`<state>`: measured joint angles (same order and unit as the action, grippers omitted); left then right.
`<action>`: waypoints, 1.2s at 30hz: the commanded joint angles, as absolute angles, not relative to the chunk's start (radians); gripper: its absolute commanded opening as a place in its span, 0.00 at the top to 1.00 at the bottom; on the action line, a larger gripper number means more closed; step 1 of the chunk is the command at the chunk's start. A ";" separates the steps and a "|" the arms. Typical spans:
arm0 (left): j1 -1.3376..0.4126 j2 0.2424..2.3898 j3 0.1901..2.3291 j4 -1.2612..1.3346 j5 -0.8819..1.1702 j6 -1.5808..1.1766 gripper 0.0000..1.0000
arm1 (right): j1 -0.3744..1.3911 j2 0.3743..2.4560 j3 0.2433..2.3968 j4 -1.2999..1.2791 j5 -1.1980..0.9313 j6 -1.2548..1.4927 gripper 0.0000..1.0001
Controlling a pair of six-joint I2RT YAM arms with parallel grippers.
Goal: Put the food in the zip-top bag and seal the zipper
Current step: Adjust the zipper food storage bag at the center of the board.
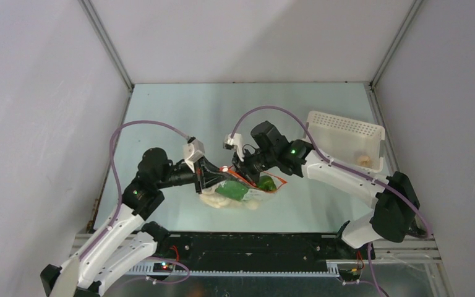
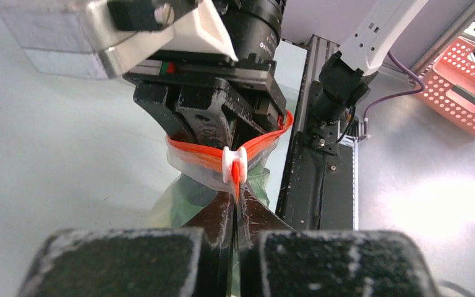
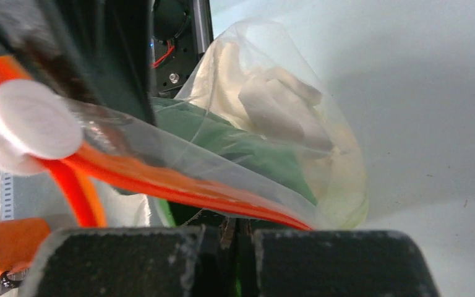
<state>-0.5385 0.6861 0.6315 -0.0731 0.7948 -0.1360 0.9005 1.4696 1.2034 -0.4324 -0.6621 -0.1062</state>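
Observation:
The clear zip-top bag [image 1: 242, 193] lies at mid-table with green food [image 3: 247, 154] and cream-white food [image 3: 272, 102] inside it. Its orange-red zipper [image 1: 263, 179] runs along the raised mouth, with a white slider [image 2: 234, 164] on it. My left gripper [image 2: 234, 213] is shut on the bag's edge just beside the slider. Facing it from the other side, my right gripper [image 3: 238, 224] is shut inside the open mouth where the zipper [image 3: 179, 185] crosses its tips. In the top view the left gripper [image 1: 214, 179] and the right gripper [image 1: 240, 169] meet over the bag.
A white perforated basket [image 1: 346, 133] stands at the back right with one cream piece [image 1: 365, 159] in it. The black base rail [image 1: 253, 244] runs along the near edge. A pink crate [image 2: 464, 93] sits beyond the table.

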 commanded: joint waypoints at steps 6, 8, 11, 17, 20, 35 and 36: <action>-0.541 0.649 0.636 0.018 0.758 -0.162 1.00 | 0.910 1.465 1.172 -0.442 -0.540 -0.046 0.94; -0.541 0.651 0.634 0.015 0.754 -0.160 1.00 | 0.910 1.419 1.173 -0.423 -0.518 -0.024 0.82; -0.542 0.655 0.634 0.007 0.754 -0.152 1.00 | 0.911 1.332 1.173 -0.408 -0.490 -0.017 0.64; -0.544 0.623 0.601 0.045 0.673 -0.169 1.00 | 0.911 1.206 1.172 -0.428 -0.429 -0.063 0.45; -0.546 0.590 0.577 0.072 0.645 -0.176 1.00 | 0.904 1.157 1.173 -0.429 -0.417 -0.098 0.35; -0.560 0.602 0.559 0.129 0.693 -0.145 1.00 | 0.817 1.154 1.174 -0.193 -0.747 -0.253 0.01; -0.561 0.602 0.577 0.098 0.715 -0.133 1.00 | 0.817 1.161 1.174 -0.171 -0.768 -0.266 0.01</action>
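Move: The right hand's shut fingers are already inside the zip-top bag's mouth, whose middle lies at them, perhaps 2 cm above. From this hand, the white slider is about 9 cm left, 3 cm ahead and 6 cm up; the large green leaf is some 7 cm left, 3 cm back and 3 cm below. For the left hand, holding the bag beside the slider, the mouth's middle is about 10 cm right, level fore and aft, and 4 cm below. Right hand rises some 13 cm, slightly rightward, out of the bag's mouth, opening wide; left keeps its grip. ##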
